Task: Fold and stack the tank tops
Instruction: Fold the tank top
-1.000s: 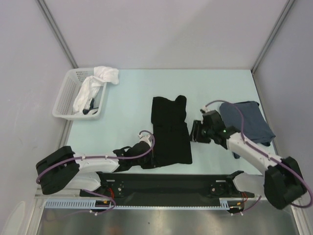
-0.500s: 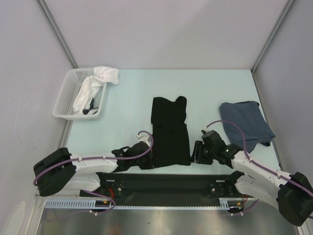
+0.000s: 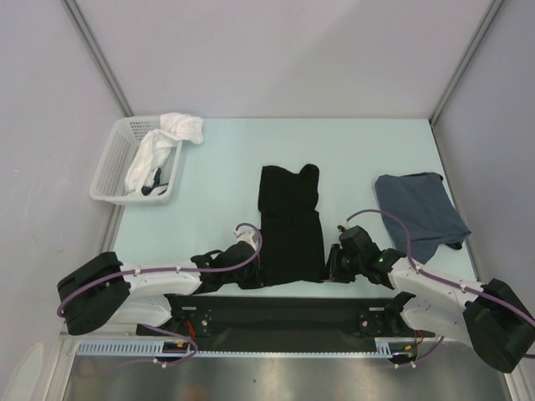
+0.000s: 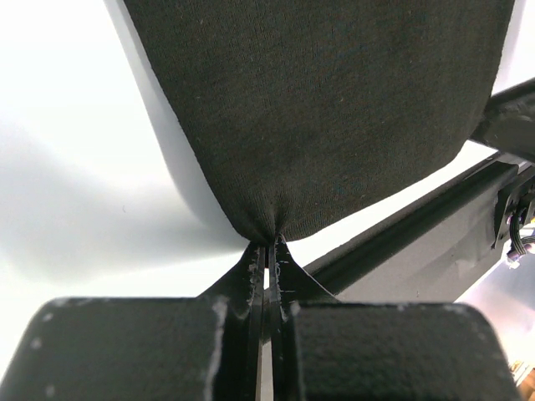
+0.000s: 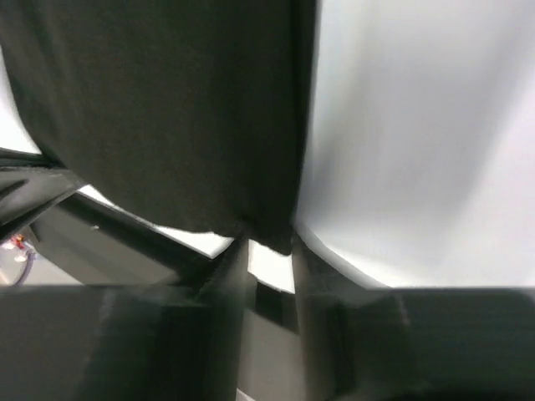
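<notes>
The black tank top [image 3: 291, 225] lies flat and long at the table's middle, its hem toward the arms. My left gripper [image 3: 261, 271] is shut on its near-left hem corner; in the left wrist view the cloth [image 4: 318, 109] bunches into the closed tips of the left gripper [image 4: 269, 244]. Low at the near-right hem corner sits my right gripper [image 3: 328, 266]. In the right wrist view that gripper [image 5: 269, 238] has its fingers still apart, with the corner of the black cloth [image 5: 167, 109] between the tips. The slate-blue tank top [image 3: 418, 213] lies folded at the right.
A white lattice basket [image 3: 107, 163] stands at the far left with white cloth [image 3: 171, 134] hanging over its rim. The arms' black base rail [image 3: 284, 313] runs along the near edge, just below the hem. Walls close in on both sides.
My right arm has swung from beside the slate-blue top down to the black top's near-right corner, and its jaws have narrowed. The left gripper has held still.
</notes>
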`<state>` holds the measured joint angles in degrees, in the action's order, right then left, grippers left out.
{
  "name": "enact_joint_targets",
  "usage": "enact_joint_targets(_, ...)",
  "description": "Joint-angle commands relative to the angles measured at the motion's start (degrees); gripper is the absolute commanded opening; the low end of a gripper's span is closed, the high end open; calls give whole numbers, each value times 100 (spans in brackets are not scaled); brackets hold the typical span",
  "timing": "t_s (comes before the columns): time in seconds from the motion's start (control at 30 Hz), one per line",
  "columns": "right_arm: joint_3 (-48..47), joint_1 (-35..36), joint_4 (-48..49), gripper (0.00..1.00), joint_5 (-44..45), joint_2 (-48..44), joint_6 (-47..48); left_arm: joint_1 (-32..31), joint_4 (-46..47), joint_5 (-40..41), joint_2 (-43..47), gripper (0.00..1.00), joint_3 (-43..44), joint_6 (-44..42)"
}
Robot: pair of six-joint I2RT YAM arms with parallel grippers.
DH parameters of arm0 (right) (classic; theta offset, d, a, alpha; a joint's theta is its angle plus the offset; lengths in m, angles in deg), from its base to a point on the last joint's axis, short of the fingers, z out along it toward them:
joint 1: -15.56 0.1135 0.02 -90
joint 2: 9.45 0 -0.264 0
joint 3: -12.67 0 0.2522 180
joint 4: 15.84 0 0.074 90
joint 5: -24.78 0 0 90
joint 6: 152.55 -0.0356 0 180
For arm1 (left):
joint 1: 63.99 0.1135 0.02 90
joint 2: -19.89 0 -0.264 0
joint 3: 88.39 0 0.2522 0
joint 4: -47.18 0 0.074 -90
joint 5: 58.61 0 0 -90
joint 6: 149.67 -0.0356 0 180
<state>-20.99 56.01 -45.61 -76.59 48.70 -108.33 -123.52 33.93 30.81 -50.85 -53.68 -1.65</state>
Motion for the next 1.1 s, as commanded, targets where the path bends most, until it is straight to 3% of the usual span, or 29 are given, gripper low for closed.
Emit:
enact_joint_targets(0.0, 74, 33, 239, 15, -5, 336, 43, -41, -1071, 269, -151, 0, -249, -177)
enact_joint_targets(0.03, 13, 42, 152, 4, 21, 372, 51, -41, -1114, 278, -125, 1, -241, -177)
enact_joint_targets(0.07, -40, 86, 38, 0, 48, 372, 34, -41, -1219, 278, -81, 0, -188, -186)
enact_joint_targets(0.5, -1006, 200, -1913, 0, 408, -1209, -28, -41, -2354, 120, 1150, 0, 392, -256)
enact_joint_targets(0.8, -1753, 200, -2073, 0, 478, -1061, 227, 186, -2618, -117, 1142, 0, 1192, -607)
enact_joint_targets(1.07, -2606, -71, -2012, 0, 436, -446, 666, 1065, -2890, -302, 879, 0, 2087, -1327)
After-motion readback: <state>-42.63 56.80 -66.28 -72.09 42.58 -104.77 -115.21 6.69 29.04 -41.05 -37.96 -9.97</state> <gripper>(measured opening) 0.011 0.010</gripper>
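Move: Between the right hand's part-open fingers, just about 1 cm below its hand point, lies the black tank top's near right corner. The left hand already holds the near left corner, with that right corner some 18 cm to its right and 2 cm farther out. The strap end lies about 34 cm ahead and 8 cm right of the left hand. The blue tank top is roughly 19 cm ahead and 26 cm right of the right hand. Shutting on the near right corner with a slight dip, the right hand pinches it and lifts about 11 cm, easing forward near the end. The left hand keeps its pinch, first drawing its corner some 4 cm left and a little back, low over the table, then rising about 7 cm and swinging forward towards the strap end. ##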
